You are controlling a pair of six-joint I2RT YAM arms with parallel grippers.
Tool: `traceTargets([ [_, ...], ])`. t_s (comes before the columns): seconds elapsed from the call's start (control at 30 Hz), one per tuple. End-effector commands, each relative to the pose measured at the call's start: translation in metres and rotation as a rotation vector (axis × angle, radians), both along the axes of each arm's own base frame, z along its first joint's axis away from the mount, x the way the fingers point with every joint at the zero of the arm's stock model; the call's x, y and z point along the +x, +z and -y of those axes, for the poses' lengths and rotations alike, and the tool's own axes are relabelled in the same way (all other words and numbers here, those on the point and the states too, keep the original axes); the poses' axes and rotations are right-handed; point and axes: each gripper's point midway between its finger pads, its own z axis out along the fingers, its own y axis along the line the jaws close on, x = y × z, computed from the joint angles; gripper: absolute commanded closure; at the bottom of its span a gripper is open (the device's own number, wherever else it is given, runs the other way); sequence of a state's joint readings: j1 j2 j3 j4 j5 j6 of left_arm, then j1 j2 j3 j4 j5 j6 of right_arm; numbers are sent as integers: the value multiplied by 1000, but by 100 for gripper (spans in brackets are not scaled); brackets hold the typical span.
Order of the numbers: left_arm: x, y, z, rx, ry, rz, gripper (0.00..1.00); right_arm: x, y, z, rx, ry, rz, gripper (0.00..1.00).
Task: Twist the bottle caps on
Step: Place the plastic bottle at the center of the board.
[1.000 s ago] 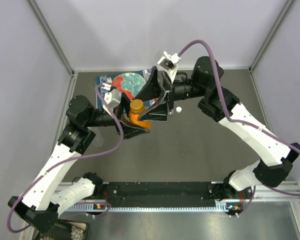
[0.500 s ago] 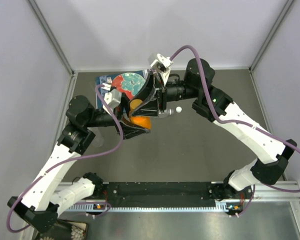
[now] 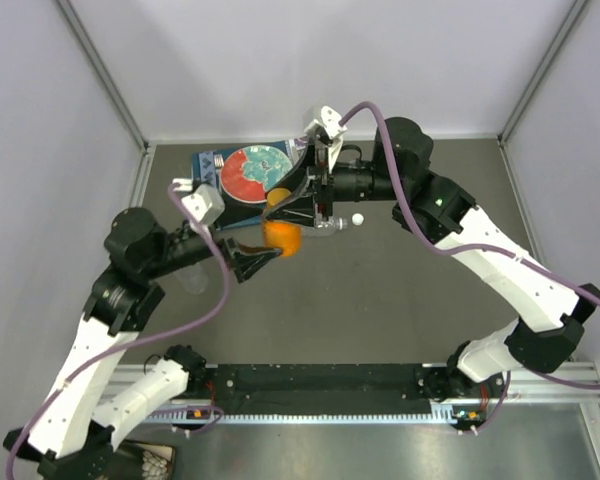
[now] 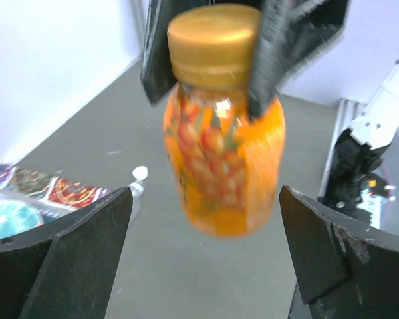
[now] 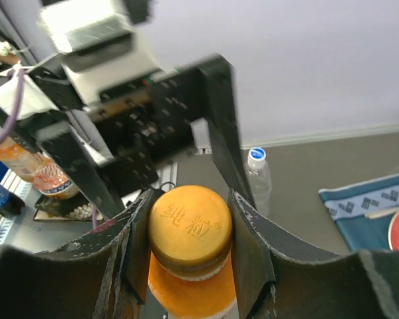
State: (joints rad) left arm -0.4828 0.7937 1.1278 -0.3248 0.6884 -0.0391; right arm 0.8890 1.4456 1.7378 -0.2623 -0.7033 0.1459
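Observation:
The squat orange bottle [image 3: 283, 238] hangs above the table, its amber cap [image 5: 188, 229] on its neck. My right gripper [image 5: 188, 232] is shut on that cap from above, one finger on each side. In the left wrist view the bottle [image 4: 223, 166] looks blurred, with the cap [image 4: 213, 40] between the right fingers [image 4: 279, 60]. My left gripper [image 4: 206, 199] stands open in front of the bottle, both fingers well clear of it, and sits left of it in the top view [image 3: 255, 262]. A clear bottle [image 3: 332, 226] with a white cap [image 3: 357, 218] lies just beyond.
A red-and-teal plate [image 3: 245, 172] lies on a dark blue patterned mat [image 3: 208, 163] at the back left. A second, upright clear bottle [image 5: 258, 174] shows behind the held cap. Grey walls close the table at the back and on both sides.
The right gripper closed on the amber cap. The left gripper opened, let go of the orange bottle and drew back to the left, and the bottle now hangs from the right gripper alone.

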Motion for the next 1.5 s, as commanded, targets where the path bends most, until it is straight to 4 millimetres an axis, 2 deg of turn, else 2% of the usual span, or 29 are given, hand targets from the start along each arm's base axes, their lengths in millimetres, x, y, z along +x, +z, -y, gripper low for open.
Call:
traceTargets([
  [0.0,-12,2,-39,74,148,131,2,10,12,22,-2,-82,38,90],
  [0.1,-25,-9,-52,106,179,124,2,21,-2,17,-28,-95,16,90],
  [0.2,-18,1,-75,94,331,121,2,37,-26,2,-66,-101,-21,92],
  [0.27,-12,11,-89,71,429,124,2,49,-59,-17,-109,-102,-68,96],
  [0.3,-12,23,-94,50,456,150,2,56,-62,-25,-92,-111,-54,97],
  [0.33,-12,26,-97,41,475,151,2,65,-81,-38,-111,-119,-65,99],
  [0.37,-11,28,-100,39,491,157,2,66,-91,-48,-112,-113,-61,99],
  [0.43,-12,31,-102,36,503,159,2,73,-96,-68,-77,-120,-1,98],
  [0.47,-12,31,-104,35,508,157,2,80,-118,-81,-105,-127,-5,98],
  [0.5,-12,31,-104,30,514,152,2,80,-112,-94,-54,-127,42,97],
  [0.53,-12,33,-106,25,522,153,2,88,-116,-100,-44,-156,58,97],
  [0.57,-12,34,-106,22,526,153,2,95,-137,-110,-58,-165,40,96],
  [0.63,-11,40,-110,7,547,160,2,108,-139,-121,-10,-211,55,96],
  [0.67,-11,41,-111,4,554,157,2,114,-152,-127,-8,-223,49,96],
  [0.7,-11,46,-113,-9,567,163,2,119,-158,-131,-4,-240,48,96],
  [0.73,-9,48,-116,-13,586,160,2,124,-154,-135,28,-276,71,96],
  [0.8,-8,55,-118,-33,600,161,2,131,-175,-142,17,-317,85,95],
  [0.9,-7,62,-120,-61,617,155,2,133,-189,-155,30,-336,130,94],
  [0.93,-7,63,-120,-65,621,151,2,139,-206,-159,10,-366,137,94],
  [1.0,-5,63,-120,-68,622,149,2,143,-210,-166,35,-385,180,94],
  [1.03,-4,65,-121,-68,630,153,2,148,-230,-171,10,-397,181,94],
  [1.07,-3,63,-120,-82,629,127,2,149,-230,-176,16,-395,189,93],
  [1.2,-2,67,-121,-100,638,118,2,159,-260,-193,-35,-389,167,92],
  [1.37,0,72,-121,-114,640,113,2,171,-273,-200,-20,-435,172,93],
  [1.4,0,74,-120,-123,637,106,2,174,-281,-200,-25,-442,174,93],
  [1.47,-1,74,-118,-126,624,102,2,177,-281,-201,-6,-457,190,93],
])
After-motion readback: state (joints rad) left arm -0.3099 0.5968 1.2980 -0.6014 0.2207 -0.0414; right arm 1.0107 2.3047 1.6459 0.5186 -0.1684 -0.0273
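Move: The right hand holds the orange bottle by its cap; its open spot on the board lies about 16 cm ahead, 19 cm left and some 45 cm below. From that hand, the standing clear bottle is roughly 7 cm ahead and 27 cm left, the lying clear bottle 20 cm ahead and level sideways, both far below. From the empty left hand, the spot is about 16 cm ahead, 12 cm left, 38 cm down. The right hand, still gripping the cap, sinks some 35 cm left-forward towards the board; the left withdraws leftward. ##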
